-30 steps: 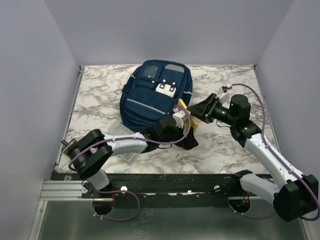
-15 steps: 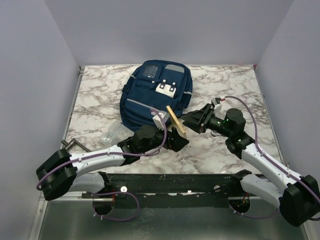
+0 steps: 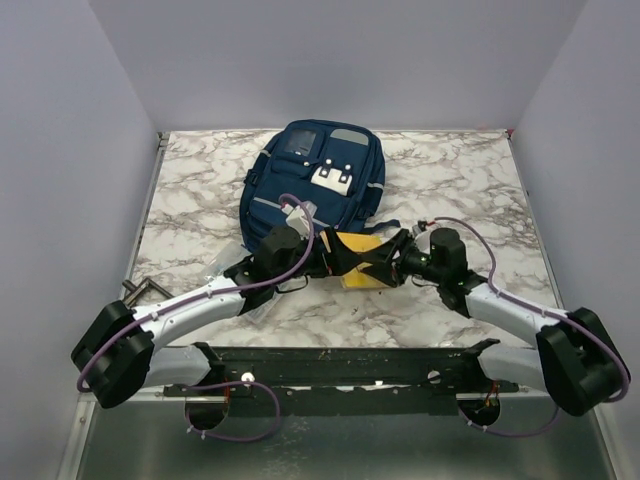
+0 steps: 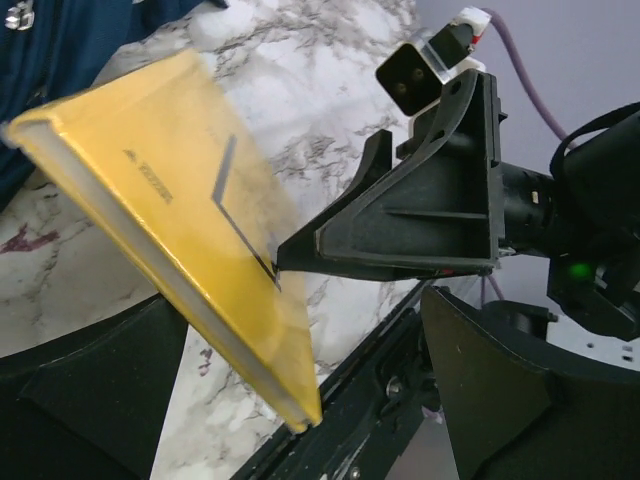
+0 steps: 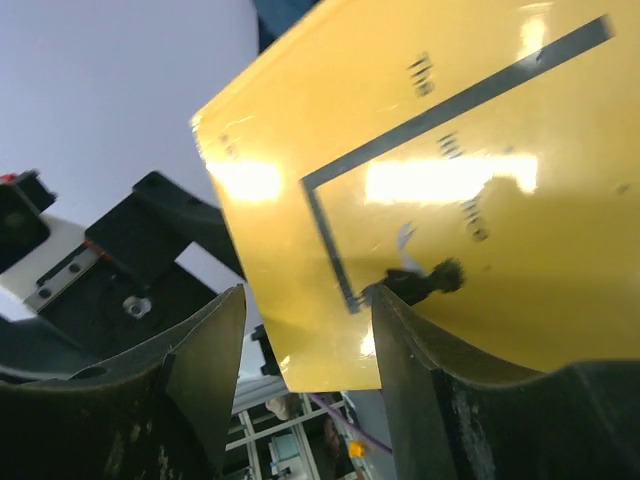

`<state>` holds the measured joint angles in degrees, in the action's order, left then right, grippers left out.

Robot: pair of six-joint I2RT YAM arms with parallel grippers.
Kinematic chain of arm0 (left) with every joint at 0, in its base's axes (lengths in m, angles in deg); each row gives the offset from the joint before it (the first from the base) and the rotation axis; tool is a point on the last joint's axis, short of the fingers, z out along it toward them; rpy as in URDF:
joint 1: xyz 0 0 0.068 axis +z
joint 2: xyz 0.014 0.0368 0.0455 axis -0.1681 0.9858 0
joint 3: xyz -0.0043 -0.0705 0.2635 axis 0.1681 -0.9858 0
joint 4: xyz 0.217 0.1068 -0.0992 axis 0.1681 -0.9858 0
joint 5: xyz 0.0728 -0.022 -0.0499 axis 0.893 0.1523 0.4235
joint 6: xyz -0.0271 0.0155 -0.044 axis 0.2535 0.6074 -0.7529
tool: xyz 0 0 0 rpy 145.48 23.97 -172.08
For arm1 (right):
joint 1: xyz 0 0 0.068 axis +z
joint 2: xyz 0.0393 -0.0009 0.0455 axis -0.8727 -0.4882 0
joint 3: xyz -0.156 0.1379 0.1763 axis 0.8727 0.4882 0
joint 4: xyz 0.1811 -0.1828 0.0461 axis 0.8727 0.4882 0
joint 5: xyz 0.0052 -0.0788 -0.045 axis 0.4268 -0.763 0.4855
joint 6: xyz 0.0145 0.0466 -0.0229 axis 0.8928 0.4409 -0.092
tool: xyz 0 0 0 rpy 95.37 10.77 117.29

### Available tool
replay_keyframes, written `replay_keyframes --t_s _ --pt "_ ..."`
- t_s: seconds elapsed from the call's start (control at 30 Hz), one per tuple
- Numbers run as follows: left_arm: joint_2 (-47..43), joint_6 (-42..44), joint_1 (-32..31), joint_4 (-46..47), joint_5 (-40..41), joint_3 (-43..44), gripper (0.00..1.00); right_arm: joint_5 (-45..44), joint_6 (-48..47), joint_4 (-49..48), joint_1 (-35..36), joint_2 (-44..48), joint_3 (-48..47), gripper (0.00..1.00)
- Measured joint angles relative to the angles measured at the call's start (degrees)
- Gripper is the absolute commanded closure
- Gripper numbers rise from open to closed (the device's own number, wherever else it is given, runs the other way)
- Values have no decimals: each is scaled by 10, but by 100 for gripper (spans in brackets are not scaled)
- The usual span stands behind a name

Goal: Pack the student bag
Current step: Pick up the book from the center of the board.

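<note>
The student bag point(image 3: 312, 185), a navy backpack, lies flat at the back centre of the marble table; a corner of it shows in the left wrist view point(image 4: 70, 45). Just in front of it a yellow book point(image 3: 362, 264) hangs tilted between my two grippers. My left gripper point(image 3: 330, 257) is open wide, and the book's lower corner point(image 4: 285, 390) pokes between its fingers. My right gripper point(image 3: 388, 263) is open too. One of its fingertips point(image 4: 280, 263) presses on the glossy cover point(image 5: 450, 160), while the other finger stands off the book. What carries the book is hidden.
A clear plastic packet point(image 3: 233, 250) lies partly under my left arm. A metal clamp point(image 3: 140, 291) sits at the table's left edge. The black mounting rail point(image 3: 340, 362) runs along the near edge. Grey walls close in three sides.
The book has tipped from standing on edge to a lower, flatter tilt. My right gripper dropped and came nearer; my left gripper swung back toward the bag.
</note>
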<state>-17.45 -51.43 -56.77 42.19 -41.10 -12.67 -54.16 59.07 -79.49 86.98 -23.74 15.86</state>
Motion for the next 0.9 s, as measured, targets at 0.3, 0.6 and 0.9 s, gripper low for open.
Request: replay_keyframes --t_s 0.3,0.6,0.9 --pt "78 -9 14 -61 -1 16 38 26 15 -184 0 -154 59 45" --pt "164 6 21 -72 -9 73 100 66 35 -314 0 -215 89 45" --pt "162 8 32 -13 -45 77 100 50 6 -281 0 -127 129 5"
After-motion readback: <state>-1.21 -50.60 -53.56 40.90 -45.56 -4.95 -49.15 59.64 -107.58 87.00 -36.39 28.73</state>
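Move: The tilted yellow book's middle lies about 5 cm to the left hand's right, 2 cm ahead and 8 cm lower; from the right hand it is some 2 cm to the left, 2 cm ahead and 5 cm lower. Counted from the left hand, the backpack's middle is about 18 cm ahead, 8 cm left and 12 cm down; the clear case is 22 cm left, 5 cm back and 17 cm down. The left hand drops about 8 cm, shuts on the book's edge, then rises 3 cm; the right hand sinks alongside. ##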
